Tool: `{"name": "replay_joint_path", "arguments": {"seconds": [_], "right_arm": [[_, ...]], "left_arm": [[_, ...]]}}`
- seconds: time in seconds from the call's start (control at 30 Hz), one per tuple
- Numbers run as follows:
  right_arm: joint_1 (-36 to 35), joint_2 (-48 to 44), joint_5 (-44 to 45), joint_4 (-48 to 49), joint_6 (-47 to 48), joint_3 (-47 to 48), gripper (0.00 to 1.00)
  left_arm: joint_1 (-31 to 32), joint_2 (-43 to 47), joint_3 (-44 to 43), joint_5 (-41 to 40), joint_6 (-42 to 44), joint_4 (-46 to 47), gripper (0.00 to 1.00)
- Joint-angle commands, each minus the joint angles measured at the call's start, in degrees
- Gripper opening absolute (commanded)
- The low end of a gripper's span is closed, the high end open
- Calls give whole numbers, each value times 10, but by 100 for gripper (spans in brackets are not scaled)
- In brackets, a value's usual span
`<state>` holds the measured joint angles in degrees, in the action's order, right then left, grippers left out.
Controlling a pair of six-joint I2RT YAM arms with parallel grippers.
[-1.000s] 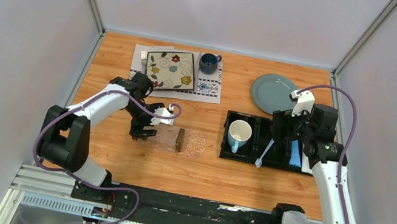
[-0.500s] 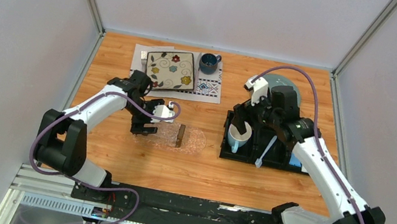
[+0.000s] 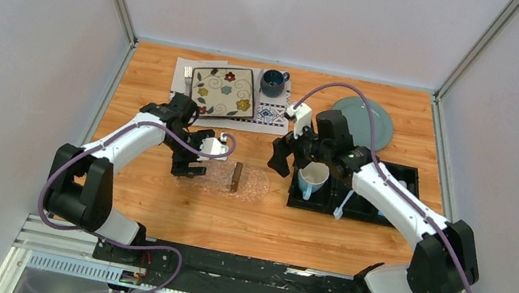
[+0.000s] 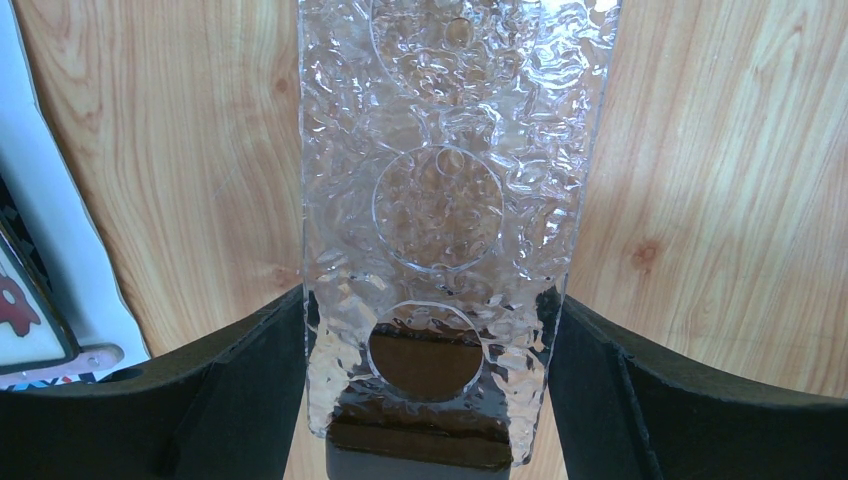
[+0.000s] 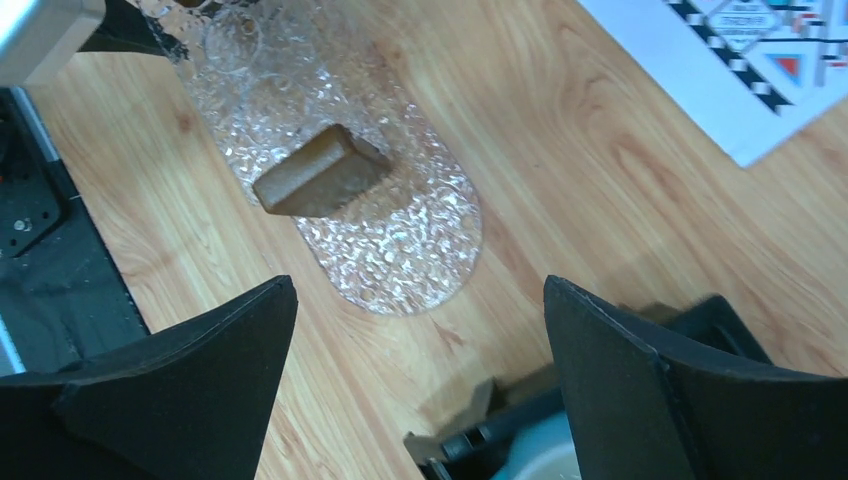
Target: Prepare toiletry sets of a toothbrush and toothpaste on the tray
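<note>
The clear textured tray (image 3: 214, 179) lies at mid-table, its dark wooden end piece (image 3: 235, 177) on the right. My left gripper (image 3: 188, 169) straddles the tray's left end. In the left wrist view both fingers press against the sides of the tray (image 4: 440, 150), so the left gripper (image 4: 428, 300) is shut on it. My right gripper (image 3: 275, 161) hangs open and empty between the tray and the mug. From the right wrist view, the right gripper (image 5: 418, 290) sits over bare wood. The white toothbrush (image 3: 347, 200) leans in the black organizer (image 3: 409, 170). No toothpaste is in view.
A white mug (image 3: 313, 177) with a blue handle stands in the organizer's left compartment. A clear oval mat (image 5: 400, 230) lies under the tray's right end. At the back are a floral square plate (image 3: 224, 92), a dark mug (image 3: 274, 82) and a grey round plate (image 3: 373, 122).
My right arm has swung left, from over the organizer's right side to the gap between the mug and the tray. The left gripper and the tray have barely moved.
</note>
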<state>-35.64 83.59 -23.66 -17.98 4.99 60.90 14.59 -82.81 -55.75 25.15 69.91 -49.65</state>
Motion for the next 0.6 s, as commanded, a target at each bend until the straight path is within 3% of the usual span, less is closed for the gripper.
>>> {"name": "replay_joint_path", "arguments": {"seconds": [0.0, 0.57], "right_arm": [[-26, 46, -31, 59, -31, 45, 96], [-78, 205, -19, 88, -95, 134, 92]], "left_arm": [[2, 9, 0, 21, -7, 16, 86], [2, 14, 16, 20, -12, 32, 87]]}}
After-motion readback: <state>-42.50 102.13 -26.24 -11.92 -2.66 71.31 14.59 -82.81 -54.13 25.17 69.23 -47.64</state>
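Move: The free wooden end of the clear holder lies about 8 cm to the right hand's left, 5 cm back and 9 cm below. From the right hand, the clear oval mat's middle is some 13 cm left and 8 cm back; the light blue mug in the black organizer stands about 9 cm right and 2 cm back, both lower. From the left hand, that wooden end is about 10 cm right and 2 cm back. The open right hand sweeps about 8 cm left and sinks 4 cm towards the holder's free wooden end. ##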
